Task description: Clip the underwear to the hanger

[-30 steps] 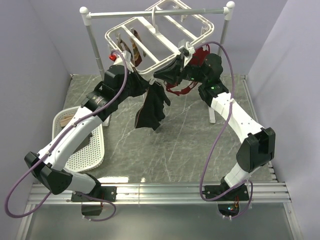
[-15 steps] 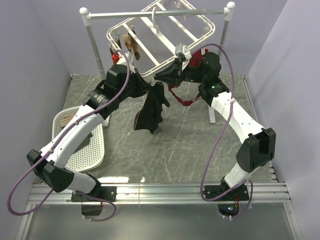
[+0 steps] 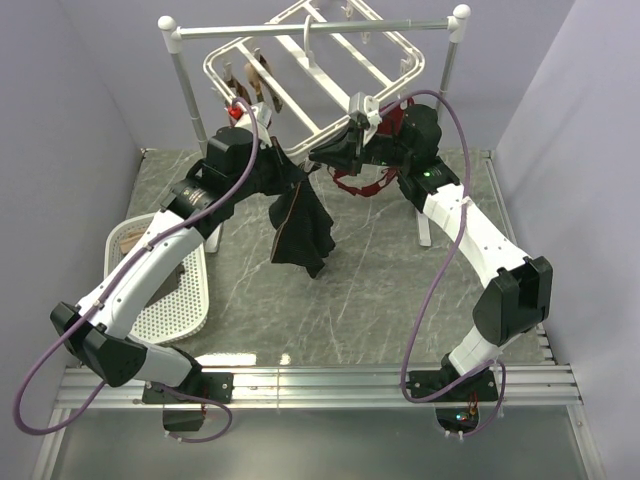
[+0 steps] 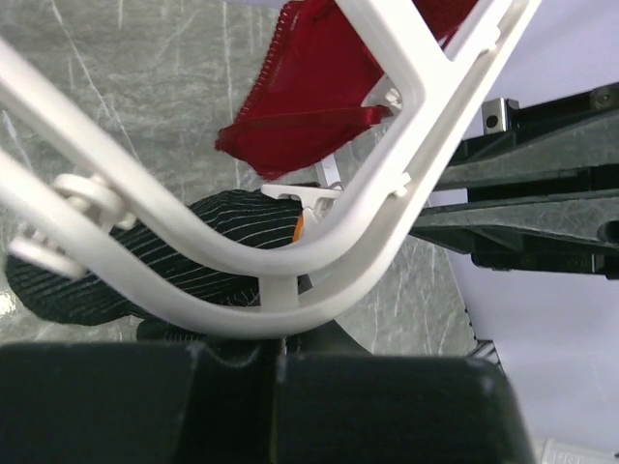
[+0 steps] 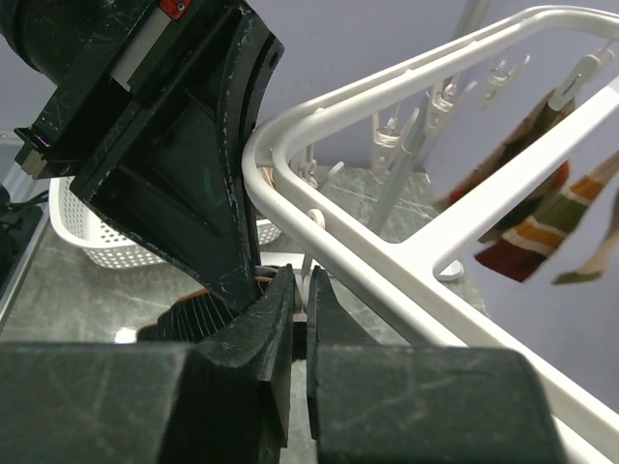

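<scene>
The white hanger [image 3: 325,62] hangs tilted from the rail, and its near corner [image 4: 387,208] curves just above my left gripper. The black pinstriped underwear [image 3: 300,225] dangles limp from my left gripper [image 3: 288,172], which is shut on its top edge [image 4: 208,242] right under that corner. My right gripper [image 3: 322,155] comes in from the right, its tips almost meeting the left's. It is shut on a small white clip [image 5: 312,275] dangling from the hanger bar [image 5: 387,261]. The left gripper's fingers [image 5: 184,164] and the underwear [image 5: 193,314] sit just left of the right gripper [image 5: 302,290].
The dark red bra [image 3: 375,180] hangs behind my right wrist. Tan-and-red argyle pieces [image 3: 255,85] are clipped at the hanger's left side. The white two-post rail stand [image 3: 180,70] carries the hanger. A white perforated basket [image 3: 170,295] lies at the left.
The hanger has swung back and to the left. My left gripper has kept its height by its near corner, and the underwear now hangs straighter. The right gripper stays shut at the corner.
</scene>
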You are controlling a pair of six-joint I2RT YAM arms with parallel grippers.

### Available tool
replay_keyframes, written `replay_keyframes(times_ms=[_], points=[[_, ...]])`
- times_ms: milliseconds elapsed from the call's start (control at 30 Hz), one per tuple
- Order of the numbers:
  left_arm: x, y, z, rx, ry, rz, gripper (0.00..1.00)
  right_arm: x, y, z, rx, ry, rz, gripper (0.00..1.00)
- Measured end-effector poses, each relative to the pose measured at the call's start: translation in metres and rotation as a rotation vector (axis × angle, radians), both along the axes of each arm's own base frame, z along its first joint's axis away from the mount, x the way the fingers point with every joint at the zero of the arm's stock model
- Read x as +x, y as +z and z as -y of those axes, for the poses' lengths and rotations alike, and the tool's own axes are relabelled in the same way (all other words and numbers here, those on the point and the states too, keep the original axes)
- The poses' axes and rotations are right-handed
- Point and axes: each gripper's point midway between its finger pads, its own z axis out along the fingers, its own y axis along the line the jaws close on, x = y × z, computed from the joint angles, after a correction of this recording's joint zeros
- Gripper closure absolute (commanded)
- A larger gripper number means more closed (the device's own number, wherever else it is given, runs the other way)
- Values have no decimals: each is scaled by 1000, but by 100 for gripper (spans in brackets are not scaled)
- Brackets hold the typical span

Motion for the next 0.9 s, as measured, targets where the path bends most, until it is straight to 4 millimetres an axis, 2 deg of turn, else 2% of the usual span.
replay_keyframes(times_ms=[33, 300, 333, 633, 833, 867, 900], points=[[-1, 0, 0, 1, -9, 0, 100, 0, 0, 0, 0, 1, -2, 87], [-2, 1, 1, -8, -43, -2, 100, -5, 1, -1, 4, 28, -12, 68], [-2, 1, 0, -9, -44, -2, 100, -6, 1, -1, 4, 32, -14, 63], [2, 5, -5, -18, -42, 7, 100, -9, 1, -2, 5, 43, -36, 48], [3, 10, -5, -21, -54, 21, 100, -10, 0, -2, 2, 43, -45, 44], [3, 10, -5, -20, -62, 23, 100, -10, -1, -2, 0, 43, -49, 45], [3, 10, -5, -18, -67, 24, 100, -10, -2, -2, -2, 43, -49, 52]])
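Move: The clip under the hanger's near corner is between my right fingertips. The underwear's orange-edged waistband, pinched in my left fingers, is about 2 cm back, 1 cm left and 2 cm below my right hand. The red bra hangs some 15 cm right of that hand, 3 cm farther out and 5 cm lower. From my left hand, the clip is about 2 cm ahead, 2 cm right and 2 cm up. I open my right fingers from nearly shut to a bit over half, letting go of the clip beside the waistband, while that hand eases back about 1 cm and stays around the clip. My left fingers keep their pinch on the underwear; the hand holds nearly still, then creeps up some 1 cm towards the hanger corner. ##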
